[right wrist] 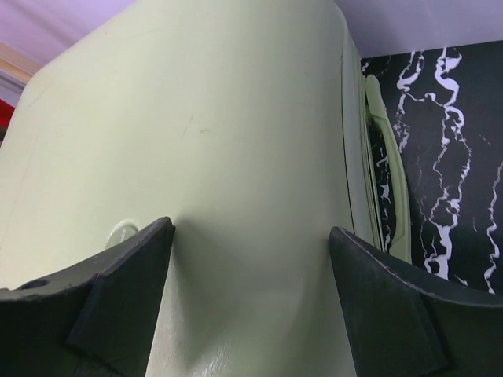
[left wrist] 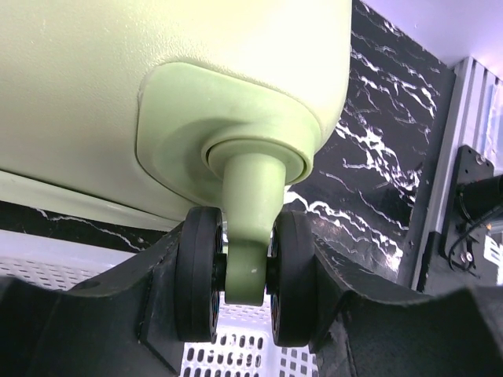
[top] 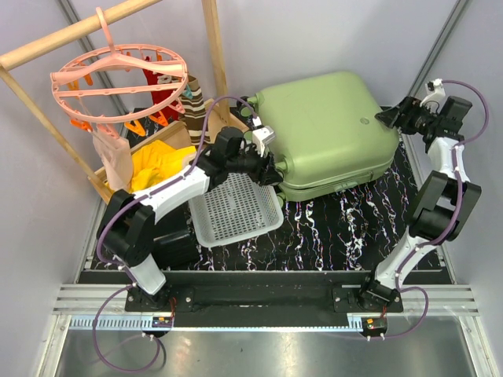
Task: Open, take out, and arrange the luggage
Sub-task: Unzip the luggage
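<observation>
The light-green luggage (top: 326,133) lies flat and closed on the black marbled mat, and its shell (right wrist: 236,118) fills the right wrist view. My left gripper (top: 263,162) is at its near-left corner. In the left wrist view this gripper (left wrist: 247,275) is shut on a light-green wheel post of the case, one finger against each side. My right gripper (top: 391,118) is at the case's far-right edge. There it (right wrist: 250,234) stands open, both fingertips (right wrist: 157,236) against the smooth top shell. The side handle (right wrist: 391,165) runs along the near side of the case.
A white perforated basket (top: 236,208) lies under the left arm, against the case's near-left side. A pink round clip hanger (top: 118,78) hangs from a wooden rack (top: 212,47) at the back left. Below it are yellow cloth (top: 157,165) and other clothes. Grey walls close in both sides.
</observation>
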Controlling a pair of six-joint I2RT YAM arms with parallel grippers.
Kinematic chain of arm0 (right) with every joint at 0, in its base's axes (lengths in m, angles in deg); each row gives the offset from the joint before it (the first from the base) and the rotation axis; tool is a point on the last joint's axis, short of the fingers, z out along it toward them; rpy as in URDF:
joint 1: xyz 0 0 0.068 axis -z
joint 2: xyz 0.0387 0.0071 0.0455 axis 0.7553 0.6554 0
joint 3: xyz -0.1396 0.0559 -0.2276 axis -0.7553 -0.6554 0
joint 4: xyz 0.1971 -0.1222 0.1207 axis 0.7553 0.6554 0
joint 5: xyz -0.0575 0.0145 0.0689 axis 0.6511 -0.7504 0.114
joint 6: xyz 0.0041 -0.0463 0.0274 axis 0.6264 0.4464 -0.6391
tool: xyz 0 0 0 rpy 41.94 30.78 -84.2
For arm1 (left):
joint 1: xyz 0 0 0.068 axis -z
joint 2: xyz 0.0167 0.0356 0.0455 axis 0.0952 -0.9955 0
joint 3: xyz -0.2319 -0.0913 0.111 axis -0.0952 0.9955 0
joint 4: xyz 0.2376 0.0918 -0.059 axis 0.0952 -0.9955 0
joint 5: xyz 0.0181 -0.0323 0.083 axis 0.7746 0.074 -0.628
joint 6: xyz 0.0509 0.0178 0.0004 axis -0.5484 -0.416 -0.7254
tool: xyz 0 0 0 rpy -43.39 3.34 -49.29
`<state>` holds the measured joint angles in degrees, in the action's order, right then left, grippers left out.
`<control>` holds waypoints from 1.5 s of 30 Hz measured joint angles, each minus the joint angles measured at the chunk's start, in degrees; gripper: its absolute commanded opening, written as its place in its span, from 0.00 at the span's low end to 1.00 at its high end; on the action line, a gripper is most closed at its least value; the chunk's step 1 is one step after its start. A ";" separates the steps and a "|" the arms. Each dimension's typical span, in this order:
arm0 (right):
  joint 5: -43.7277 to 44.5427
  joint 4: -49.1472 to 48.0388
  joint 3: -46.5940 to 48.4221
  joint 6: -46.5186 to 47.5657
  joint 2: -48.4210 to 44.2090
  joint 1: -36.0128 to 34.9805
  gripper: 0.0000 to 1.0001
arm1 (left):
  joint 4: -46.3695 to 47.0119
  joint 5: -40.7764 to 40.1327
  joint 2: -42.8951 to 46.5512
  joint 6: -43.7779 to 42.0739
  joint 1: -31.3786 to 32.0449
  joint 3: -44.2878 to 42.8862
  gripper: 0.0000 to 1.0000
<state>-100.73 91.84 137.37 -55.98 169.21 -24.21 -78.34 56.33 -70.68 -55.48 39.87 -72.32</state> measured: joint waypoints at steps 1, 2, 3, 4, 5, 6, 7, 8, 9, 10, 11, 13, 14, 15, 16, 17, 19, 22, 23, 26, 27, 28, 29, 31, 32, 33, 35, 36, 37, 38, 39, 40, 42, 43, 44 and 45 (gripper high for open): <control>-0.15 -2.56 -2.40 -0.85 -1.07 0.17 0.82 | -0.83 0.37 -0.31 -0.28 -0.11 -0.46 0.00; 0.20 -5.14 -4.98 -1.55 -2.34 0.31 0.82 | -1.49 0.72 -0.68 -0.68 -0.20 -0.83 0.00; 0.72 -7.63 -7.72 -2.05 -3.98 0.44 0.81 | -2.21 1.16 -1.07 -1.05 -0.31 -1.14 0.00; 1.31 -9.99 -10.71 -2.49 -5.97 0.68 0.81 | -3.02 1.55 -1.44 -1.38 -0.48 -1.38 0.00; 1.75 -11.67 -12.96 -2.91 -7.41 0.83 0.80 | -3.45 2.12 -1.86 -1.73 -0.76 -1.64 0.00; 2.29 -14.32 -16.06 -3.48 -9.25 1.07 0.79 | -3.89 2.84 -2.21 -2.08 -1.07 -1.99 0.00; 2.84 -17.11 -19.26 -4.39 -11.19 1.36 0.79 | -4.42 3.37 -2.43 -2.32 -1.33 -2.34 0.00; 3.41 -18.53 -21.18 -4.98 -12.41 1.55 0.79 | -4.72 3.85 -2.58 -2.54 -1.57 -2.62 0.00; 4.35 -20.35 -23.54 -5.70 -14.03 1.77 0.79 | -5.22 4.28 -2.80 -2.71 -1.77 -2.93 0.00; 5.60 -22.10 -26.27 -6.32 -16.04 1.92 0.79 | -5.79 4.74 -3.02 -2.86 -1.97 -3.34 0.00; 6.54 -22.84 -27.91 -6.69 -17.51 2.03 0.79 | -6.27 5.25 -3.30 -2.99 -2.19 -3.76 0.00; 8.50 -23.54 -31.17 -7.61 -21.00 2.29 0.79 | -7.15 6.01 -3.98 -3.15 -2.49 -4.70 0.00; 9.09 -23.47 -32.37 -8.09 -22.58 2.38 0.79 | -7.69 6.45 -4.42 -3.15 -2.64 -5.31 0.00; 9.49 -23.12 -33.31 -8.66 -24.06 2.47 0.79 | -7.89 6.56 -4.76 -3.15 -2.75 -5.66 0.00; 9.73 -22.80 -33.94 -9.11 -25.18 2.49 0.79 | -8.31 6.95 -5.18 -3.13 -2.89 -6.23 0.00; 9.99 -22.38 -34.73 -9.81 -26.69 2.49 0.79 | -8.57 7.19 -5.62 -3.10 -2.93 -6.80 0.00; 10.29 -21.18 -35.76 -11.32 -29.18 2.47 0.80 | -8.83 7.13 -6.82 -2.95 -2.86 -8.33 0.00; 11.15 -17.66 -38.49 -14.36 -32.98 1.49 0.80 | -7.19 4.94 -8.09 -2.54 -2.16 -9.66 0.00; 12.41 -16.61 -40.87 -15.61 -34.80 0.61 0.80 | -6.25 3.78 -8.15 -2.45 -1.86 -9.66 0.00; 17.20 -13.99 -47.76 -17.46 -40.24 -0.94 0.80 | -4.24 2.16 -7.98 -2.10 -1.51 -9.27 0.00; 19.54 -13.27 -50.29 -17.84 -42.71 -1.03 0.79 | -3.56 1.95 -7.80 -1.95 -1.51 -8.81 0.00; 21.53 -12.87 -52.59 -18.08 -45.05 -0.98 0.78 | -2.25 1.55 -7.39 -1.60 -1.51 -7.74 0.00; 23.50 -12.68 -54.66 -18.10 -47.52 -0.92 0.76 | -0.98 1.22 -6.93 -1.27 -1.51 -6.75 0.00; 27.28 -12.13 -57.44 -17.92 -51.45 -0.85 0.68 | 1.16 0.76 -6.05 -0.66 -1.49 -5.22 0.00; 29.00 -11.96 -58.12 -17.59 -52.54 -0.83 0.66 | 1.99 0.50 -5.64 -0.33 -1.49 -4.76 0.00; 30.45 -11.82 -58.29 -17.42 -52.92 -0.83 0.63 | 2.67 0.33 -5.29 -0.04 -1.49 -4.46 0.00; 33.07 -11.93 -58.29 -16.85 -52.35 -0.83 0.61 | 3.74 0.00 -4.44 0.61 -1.49 -4.13 0.00; 33.73 -12.00 -58.29 -16.52 -51.54 -0.83 0.60 | 4.11 -0.24 -4.11 0.81 -1.46 -3.91 0.00; 34.23 -12.07 -58.29 -16.24 -50.38 -0.83 0.59 | 4.44 -0.46 -3.72 0.98 -1.49 -3.67 0.00; 34.23 -12.11 -58.29 -15.98 -49.05 -0.83 0.59 | 4.50 -0.55 -3.45 1.05 -1.49 -3.54 0.00; 34.21 -12.48 -58.27 -15.63 -47.12 -0.85 0.59 | 4.37 -0.61 -3.17 1.16 -1.49 -3.52 0.00; 34.14 -12.61 -58.27 -15.32 -45.48 -0.92 0.58 | 4.37 -0.63 -3.04 1.27 -1.49 -3.50 0.00; 33.92 -12.96 -58.27 -14.80 -42.84 -1.18 0.58 | 4.55 -0.90 -2.82 1.55 -1.49 -3.26 0.00; 33.53 -13.44 -58.27 -14.49 -41.33 -1.40 0.58 | 4.72 -0.94 -2.62 1.64 -1.49 -2.95 0.00; 33.16 -13.90 -58.27 -14.29 -40.37 -1.66 0.58 | 4.79 -0.94 -2.49 1.68 -1.49 -2.69 0.00; 33.00 -14.34 -58.27 -14.12 -39.82 -1.84 0.58 | 4.72 -0.90 -2.32 1.68 -1.49 -2.54 0.00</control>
<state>-67.72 77.50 79.10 -70.10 129.39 -26.05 -73.62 55.43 -72.99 -53.79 38.39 -74.86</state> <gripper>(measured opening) 0.589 0.537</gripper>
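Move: Down the luggage's near right corner, the zipper pull lies about 15 cm back from the right hand, 4 cm to its left and 12 cm below. The middle of the luggage's top is some 20 cm left, 3 cm back and 6 cm lower. The left hand already grips the upper green foot; the lower foot sits about 5 cm back, 2 cm right and 10 cm below it, with the zipper pull roughly 32 cm right, 2 cm ahead and 7 cm lower. Drawing back about 17 cm off the luggage's top near its right edge, the right hand then sinks some 11 cm beside the near right corner towards the zipper pull, turning about 30 degrees clockwise, tipping down and partly closing its fingers. The left hand keeps its pinch on the upper foot, dips slightly, pushes it forward about 3 cm, then lifts it nearly 3 cm from the dip. ##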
